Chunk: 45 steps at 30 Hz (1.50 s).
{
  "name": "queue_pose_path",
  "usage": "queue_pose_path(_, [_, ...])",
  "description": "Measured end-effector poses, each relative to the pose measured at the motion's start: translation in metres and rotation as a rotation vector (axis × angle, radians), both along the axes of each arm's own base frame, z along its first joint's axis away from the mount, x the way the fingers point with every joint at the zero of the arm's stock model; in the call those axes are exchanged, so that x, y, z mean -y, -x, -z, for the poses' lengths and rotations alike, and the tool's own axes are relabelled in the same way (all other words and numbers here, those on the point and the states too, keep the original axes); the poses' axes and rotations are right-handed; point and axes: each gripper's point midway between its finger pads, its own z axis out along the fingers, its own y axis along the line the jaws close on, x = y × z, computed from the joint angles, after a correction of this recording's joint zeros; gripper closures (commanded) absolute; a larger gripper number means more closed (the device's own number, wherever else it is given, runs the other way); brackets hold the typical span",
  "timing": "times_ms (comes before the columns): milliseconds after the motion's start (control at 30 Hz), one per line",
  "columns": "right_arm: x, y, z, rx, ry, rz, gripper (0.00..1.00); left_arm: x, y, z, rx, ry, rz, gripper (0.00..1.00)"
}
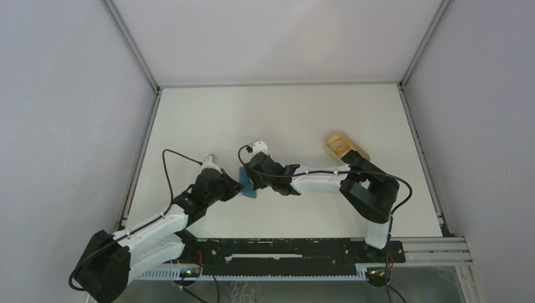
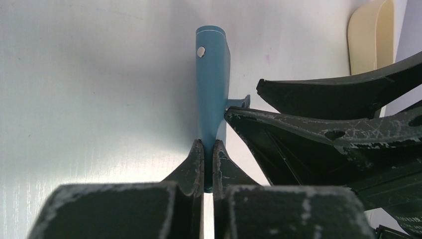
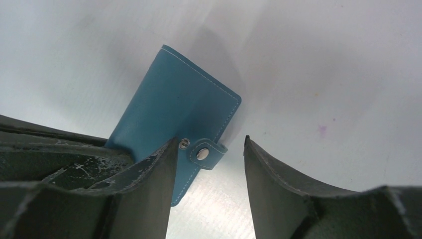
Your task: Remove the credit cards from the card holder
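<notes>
The card holder (image 3: 174, 109) is a teal-blue folded wallet, held on edge above the table. My left gripper (image 2: 209, 164) is shut on its near edge, with the cover (image 2: 213, 89) rising straight out from between the fingers. The snap tab (image 3: 205, 153) juts out from the holder's side, its button apart from the stud on the cover. My right gripper (image 3: 210, 140) is open, with the tab in the gap between its fingertips and touching neither. In the top view both grippers (image 1: 235, 185) (image 1: 253, 177) meet at the holder (image 1: 251, 191). The credit cards are hidden.
A beige, rounded dish-like object (image 1: 342, 147) lies on the white table behind the right arm; it also shows in the left wrist view (image 2: 370, 40). Grey walls enclose the table (image 1: 284, 113) on three sides.
</notes>
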Motion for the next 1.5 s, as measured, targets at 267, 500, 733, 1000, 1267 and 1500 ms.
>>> queue_pose_path(267, [0.017,-0.004,0.009,-0.014,0.059,0.043,0.46,-0.001,0.000,0.001,-0.002,-0.003,-0.002,1.00])
queue_pose_path(500, [0.029,-0.008,0.015,-0.028,0.092,0.076,0.49,-0.001,0.001,0.000,0.000,-0.004,-0.003,1.00])
queue_pose_path(733, [0.033,-0.011,0.017,-0.048,0.082,0.098,0.61,-0.003,0.001,0.000,0.000,-0.007,-0.007,1.00])
queue_pose_path(1000, [0.039,-0.012,0.024,-0.099,0.058,0.113,0.79,-0.003,0.001,-0.001,0.003,-0.007,-0.009,1.00])
queue_pose_path(1267, [0.043,-0.009,0.030,-0.147,0.028,0.110,0.93,-0.004,0.001,-0.001,0.003,-0.008,-0.011,1.00])
queue_pose_path(1500, [0.043,-0.007,0.025,-0.187,-0.035,0.107,1.00,-0.004,0.001,0.000,0.000,-0.013,-0.015,1.00])
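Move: The card holder's strap tab, already unsnapped, lies practically at the right hand's point, between its open fingers and about 1 cm below. The card holder's middle is some 3 cm to the left and level fore and aft; the left fingertips gripping its edge are about 4 cm left and 1 cm back. From the left hand the tab is roughly 4 cm right, 2 cm ahead and 1 cm lower. The strap is drawn outward from the card holder's right edge as the right hand travels about 4.5 cm to the right, sinking some 2.5 cm. The right fingers go from well open to shut while the hand tips down about 10 degrees, ending with their tips against the strap's free end. The left hand stays in place and keeps its pinch on the holder. ##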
